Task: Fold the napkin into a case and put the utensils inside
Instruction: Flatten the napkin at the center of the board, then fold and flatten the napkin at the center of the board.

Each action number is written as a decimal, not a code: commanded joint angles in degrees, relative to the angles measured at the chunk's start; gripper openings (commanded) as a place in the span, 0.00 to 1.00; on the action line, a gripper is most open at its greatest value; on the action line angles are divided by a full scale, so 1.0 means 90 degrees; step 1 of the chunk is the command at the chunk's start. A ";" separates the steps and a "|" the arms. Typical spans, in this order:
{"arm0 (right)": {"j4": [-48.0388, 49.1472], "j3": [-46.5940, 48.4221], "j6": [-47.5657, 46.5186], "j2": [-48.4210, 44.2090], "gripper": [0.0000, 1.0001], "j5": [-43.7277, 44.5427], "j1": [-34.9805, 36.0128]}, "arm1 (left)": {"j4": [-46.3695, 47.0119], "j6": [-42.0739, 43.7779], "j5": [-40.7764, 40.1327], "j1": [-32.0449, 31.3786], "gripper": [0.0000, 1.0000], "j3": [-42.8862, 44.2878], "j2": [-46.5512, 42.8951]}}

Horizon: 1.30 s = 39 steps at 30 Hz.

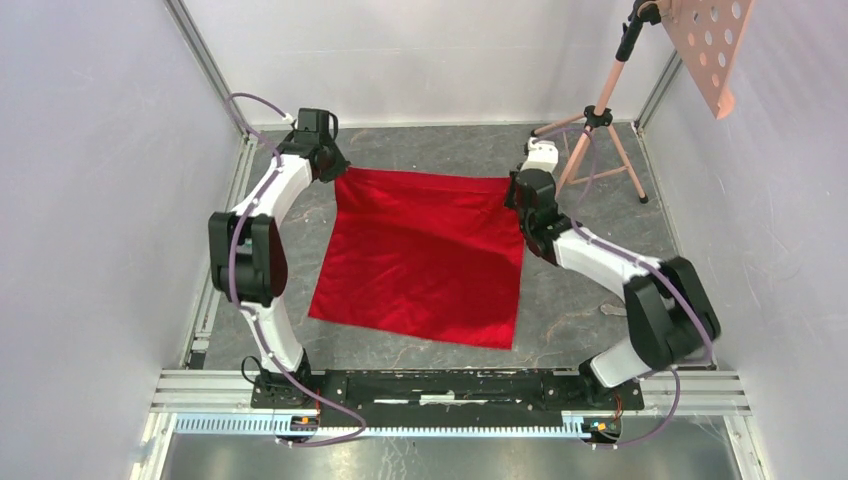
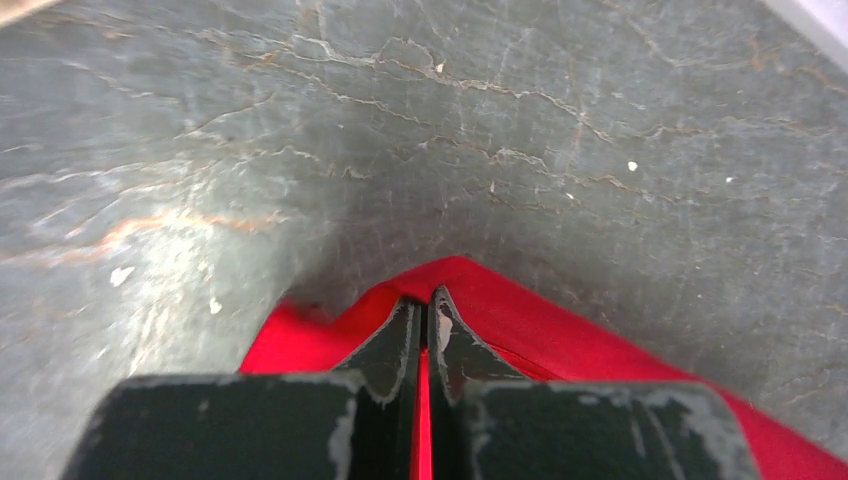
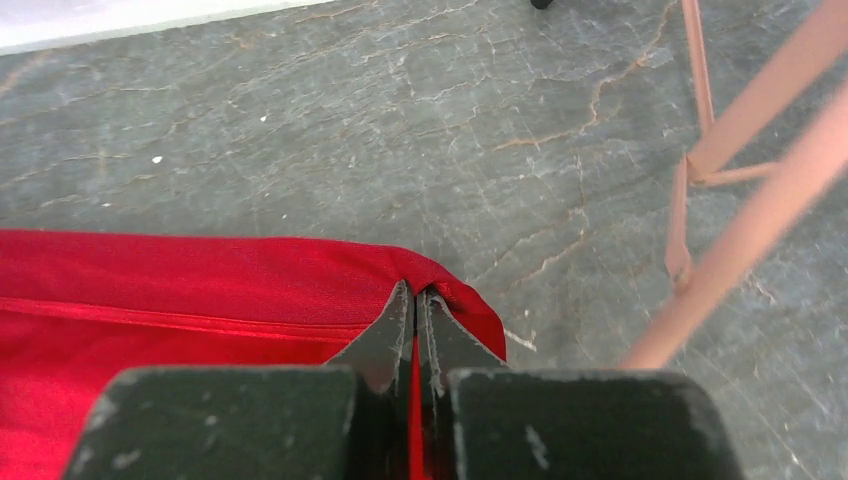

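The bright red napkin (image 1: 420, 255) lies spread on the grey table, its far edge pulled taut between both arms. My left gripper (image 1: 338, 172) is shut on the far left corner; the left wrist view shows red cloth (image 2: 520, 310) pinched between its fingers (image 2: 395, 345). At the far right corner my right gripper (image 1: 512, 192) is shut on the napkin (image 3: 200, 290), with cloth wrapped over its fingertips (image 3: 385, 335). The near edge rests flat on the table. A utensil's metal end shows by the right arm in the top view. The napkin is an open sheet, not folded into a case.
A pink tripod stand (image 1: 600, 130) stands at the far right, close behind the right arm, and its legs (image 3: 700, 160) show in the right wrist view. A perforated pink board (image 1: 712, 45) hangs top right. White walls enclose the table (image 1: 580, 310).
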 commanded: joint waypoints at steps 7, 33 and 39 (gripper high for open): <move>0.0233 0.1684 -0.0717 0.1573 0.00 -0.0766 -0.0241 | 0.1041 0.0125 0.1515 0.0350 0.02 0.0372 0.0972; -0.2282 -0.1208 -0.0559 -0.1377 0.00 -0.3427 -0.0230 | -0.0825 0.0360 0.2400 0.0461 0.04 -0.3499 -0.1730; -0.2288 -0.1872 -0.0514 -0.1858 0.00 -0.3460 -0.0241 | -0.0914 0.0402 0.2157 0.0468 0.05 -0.4004 -0.1984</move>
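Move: Pinched in both hands is the napkin's raised far edge; the rest trails towards the bases. Its near-left corner lies about 29 cm back of the left hand, 8 cm to its left and some 13 cm below; the near-right corner is roughly 30 cm straight back of the right hand, 14 cm below. A toy block sits some 14 cm left of the left hand, level with it. The tripod's near foot is about 6 cm back and 4 cm right of the right hand. Casting the held edge a little farther out while lowering it, about 6 cm forward with the right hand and mostly down with the left, both arms then reverse and draw it back some 20 cm over the napkin towards its near edge, sinking further. Both hands tip down nearly 30 degrees, the right also turning counter-clockwise, and keep their pinch on the corners. ##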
